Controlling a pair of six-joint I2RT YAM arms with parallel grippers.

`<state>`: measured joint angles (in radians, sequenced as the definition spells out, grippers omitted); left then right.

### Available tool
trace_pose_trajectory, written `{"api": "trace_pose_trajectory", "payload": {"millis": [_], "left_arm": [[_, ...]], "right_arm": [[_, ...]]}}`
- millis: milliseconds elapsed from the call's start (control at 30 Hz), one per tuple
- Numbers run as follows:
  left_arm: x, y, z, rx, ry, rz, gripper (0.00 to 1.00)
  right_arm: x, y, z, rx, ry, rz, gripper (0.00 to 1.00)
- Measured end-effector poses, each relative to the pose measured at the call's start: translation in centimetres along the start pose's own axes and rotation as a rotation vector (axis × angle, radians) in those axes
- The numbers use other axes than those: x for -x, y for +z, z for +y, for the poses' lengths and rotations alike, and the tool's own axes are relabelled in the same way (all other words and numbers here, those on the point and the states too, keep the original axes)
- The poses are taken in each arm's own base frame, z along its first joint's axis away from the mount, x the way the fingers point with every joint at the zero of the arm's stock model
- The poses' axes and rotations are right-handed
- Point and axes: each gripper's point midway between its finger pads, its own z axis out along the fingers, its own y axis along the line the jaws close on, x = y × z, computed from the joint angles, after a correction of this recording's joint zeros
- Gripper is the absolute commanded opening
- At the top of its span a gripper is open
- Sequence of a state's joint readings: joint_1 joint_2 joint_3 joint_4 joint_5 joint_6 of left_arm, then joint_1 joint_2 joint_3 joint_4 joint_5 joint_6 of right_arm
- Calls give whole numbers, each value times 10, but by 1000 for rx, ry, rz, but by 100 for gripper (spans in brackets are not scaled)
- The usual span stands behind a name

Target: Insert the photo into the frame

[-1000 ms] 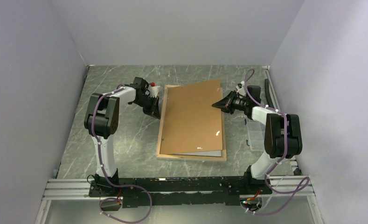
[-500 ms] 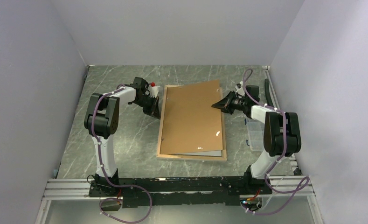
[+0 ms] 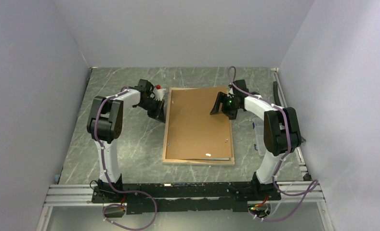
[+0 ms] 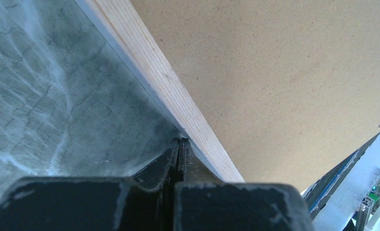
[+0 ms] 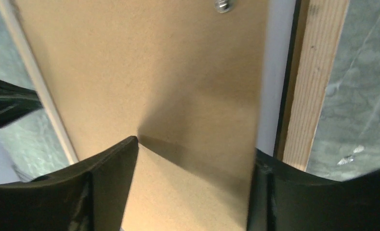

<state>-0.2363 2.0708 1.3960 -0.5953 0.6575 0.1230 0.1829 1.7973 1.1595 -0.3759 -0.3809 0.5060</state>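
The frame (image 3: 165,140) lies back up on the table, its pale wood rim (image 4: 163,82) showing. A brown backing board (image 3: 197,125) lies askew on it. The photo is hidden; only a pale sheet edge (image 5: 277,72) shows between the board (image 5: 168,72) and the wood rim (image 5: 313,82). My left gripper (image 3: 160,114) is shut on nothing, and its tips (image 4: 179,142) rest against the frame's left outer edge. Over the board's far right corner, my right gripper (image 3: 222,108) stands open, its fingers (image 5: 106,168) spread above the board.
A clear plastic box (image 3: 262,137) stands right of the frame beside the right arm. A small white and red object (image 3: 157,90) sits by the left wrist. Grey walls close in three sides, and a metal rail (image 3: 188,190) runs along the near edge.
My right gripper has opened and let go of the backing board, which dropped lower but is not yet flat in the frame. The right arm swung left over the board. The left arm has not moved.
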Motion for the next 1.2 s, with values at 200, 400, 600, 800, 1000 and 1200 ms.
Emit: {"api": "trace_pose_trajectory", "payload": {"millis": [200, 400, 600, 800, 1000, 1200], "left_arm": [[0, 0, 0, 0, 8, 0, 3], [-1, -3, 2, 13, 13, 4, 3], [2, -10, 7, 43, 22, -8, 3], [3, -15, 12, 59, 22, -18, 3], [2, -21, 11, 65, 18, -15, 25], [2, -25, -1, 19, -1, -17, 30]], "right_arm": [[-17, 1, -9, -153, -57, 55, 100], [-11, -8, -6, -248, -122, 38, 100], [-11, -12, -16, -340, -154, 34, 100], [-7, -16, -18, -375, -166, 27, 100], [-3, -18, -8, -359, -181, 5, 100], [-13, -29, 68, -169, -249, -85, 100]]}}
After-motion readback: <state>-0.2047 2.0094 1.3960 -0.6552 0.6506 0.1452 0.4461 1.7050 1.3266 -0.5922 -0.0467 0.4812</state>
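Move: Under the right hand, some 3 cm down, lies the backing board, its middle about 9 cm to the left and 4 cm back; the frame's right rail is centred some 4 cm to the right and 5 cm back, and the near rail about 22 cm back and 9 cm left. The left rail is centred a bare 2 cm right of the left hand and 2 cm back, with the backing board's middle some 14 cm right and 1 cm back. Opening fully, the right hand eases about 1.5 cm back and 1 cm down at the backing board's right side, rolls some 25 degrees until its fingers point more steeply down, and shifts 2 cm right. It then lifts about 5 cm clear, swinging left over the backing board. The left hand, shut fingertips at the left rail's outer side, backs 2 cm left, then rises 2 cm and starts opening, coming free. ##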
